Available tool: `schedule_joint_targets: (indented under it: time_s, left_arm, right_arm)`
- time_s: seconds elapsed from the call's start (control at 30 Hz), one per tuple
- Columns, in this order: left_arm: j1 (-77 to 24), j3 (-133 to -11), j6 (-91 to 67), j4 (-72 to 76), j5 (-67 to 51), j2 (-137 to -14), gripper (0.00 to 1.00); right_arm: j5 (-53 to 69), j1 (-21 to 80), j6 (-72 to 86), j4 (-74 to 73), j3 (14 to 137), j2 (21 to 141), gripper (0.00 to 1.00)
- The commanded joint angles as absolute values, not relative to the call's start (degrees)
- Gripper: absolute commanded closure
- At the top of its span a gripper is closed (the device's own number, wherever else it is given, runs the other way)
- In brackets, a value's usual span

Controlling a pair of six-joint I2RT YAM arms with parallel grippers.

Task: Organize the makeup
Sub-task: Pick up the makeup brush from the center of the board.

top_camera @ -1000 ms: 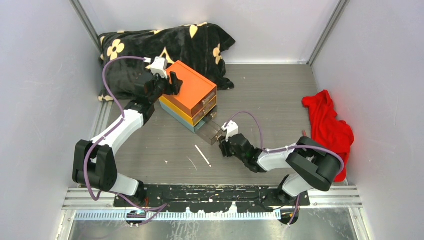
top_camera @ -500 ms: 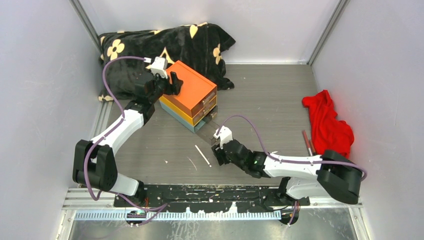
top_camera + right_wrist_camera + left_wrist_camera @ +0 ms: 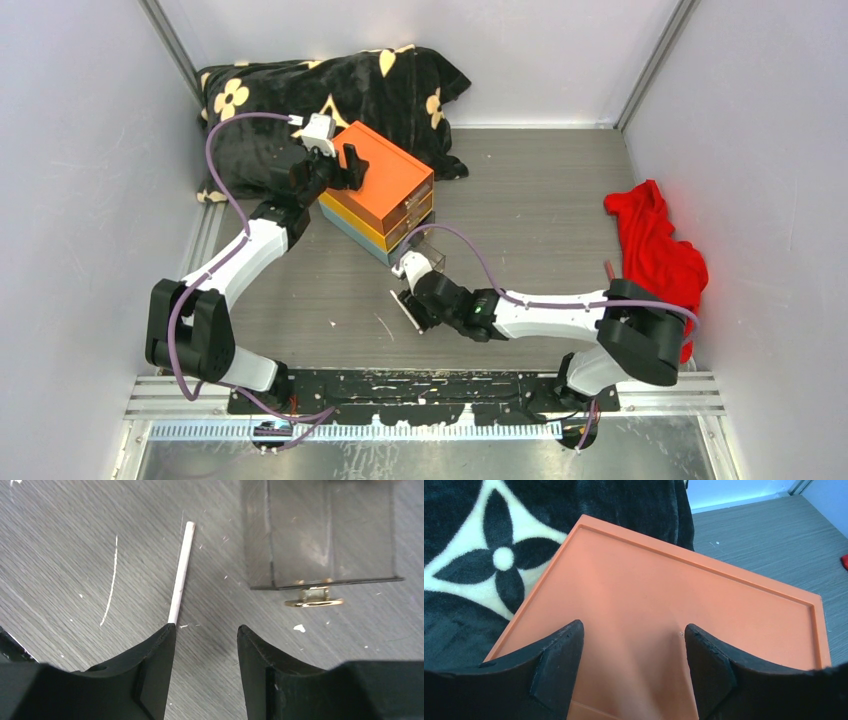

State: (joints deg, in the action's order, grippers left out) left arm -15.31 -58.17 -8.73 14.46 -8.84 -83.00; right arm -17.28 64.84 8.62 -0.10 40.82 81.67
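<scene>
A thin white stick (image 3: 181,570) lies on the grey table, and its near end runs under the left fingertip of my right gripper (image 3: 206,627). That gripper is open, low over the table with nothing between its fingers; from above most of the stick shows beside it. Just right of it is the pulled-out clear drawer (image 3: 320,535) with a gold knob (image 3: 314,601). My left gripper (image 3: 634,630) hovers open over the lid of the orange box (image 3: 664,595), holding nothing. The end of a slim reddish pencil (image 3: 607,267) shows by the red cloth.
The orange box (image 3: 385,185) with its stacked drawers stands left of the table's centre, against a black flowered blanket (image 3: 300,90) in the back left corner. A red cloth (image 3: 655,250) lies by the right wall. Grey walls close in three sides.
My right arm has moved left and slightly back, from in front of the open drawer to over the white stick. The left arm has kept its place on the orange box.
</scene>
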Motion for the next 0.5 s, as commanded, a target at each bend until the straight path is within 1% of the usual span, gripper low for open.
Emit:
schedule_joint_targets:
  time_s: [0.0,0.2,0.47]
  left_arm:
    - [-14.92,-54.69,-10.58,-0.2,-7.66,-86.48,0.25]
    - [-14.94,-54.71,-10.56,-0.43,-7.56,-85.74,0.24]
    - [-14.94,-54.45,-10.73,-0.53,-7.53,-85.05,0.24]
  right_arm:
    - [-14.95,66.55,10.93,0.24,42.09,83.04,0.47]
    - [-15.2,69.94,11.98,-1.14,43.7,84.9,0.47]
    - [-15.35,70.36,14.92,-0.86,43.99,88.54,0.48]
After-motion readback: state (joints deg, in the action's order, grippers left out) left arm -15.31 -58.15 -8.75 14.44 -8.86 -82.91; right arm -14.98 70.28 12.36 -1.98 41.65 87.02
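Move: The makeup brush, a thin white stick on the table, has its middle about 3 cm to the right hand's left, 1 cm ahead and some 6 cm below; its near end lies a little behind this hand. The open clear drawer is about 11 cm ahead, 1 cm to the right and 4 cm lower, and its drawer box stands roughly 19 cm ahead, 8 cm left, at about hand height. From the left hand, the brush is some 24 cm back, 10 cm right and 22 cm down. The right hand draws back about 4 cm while sinking some 3 cm, easing slightly left as well, away from the open drawer and down towards the brush's near end with the brown ring. The fingers stay half open and empty, tipping slightly further down and turning about 5 degrees counter-clockwise, so that the near end comes to lie between the fingertips as seen from the wrist, still below them. ##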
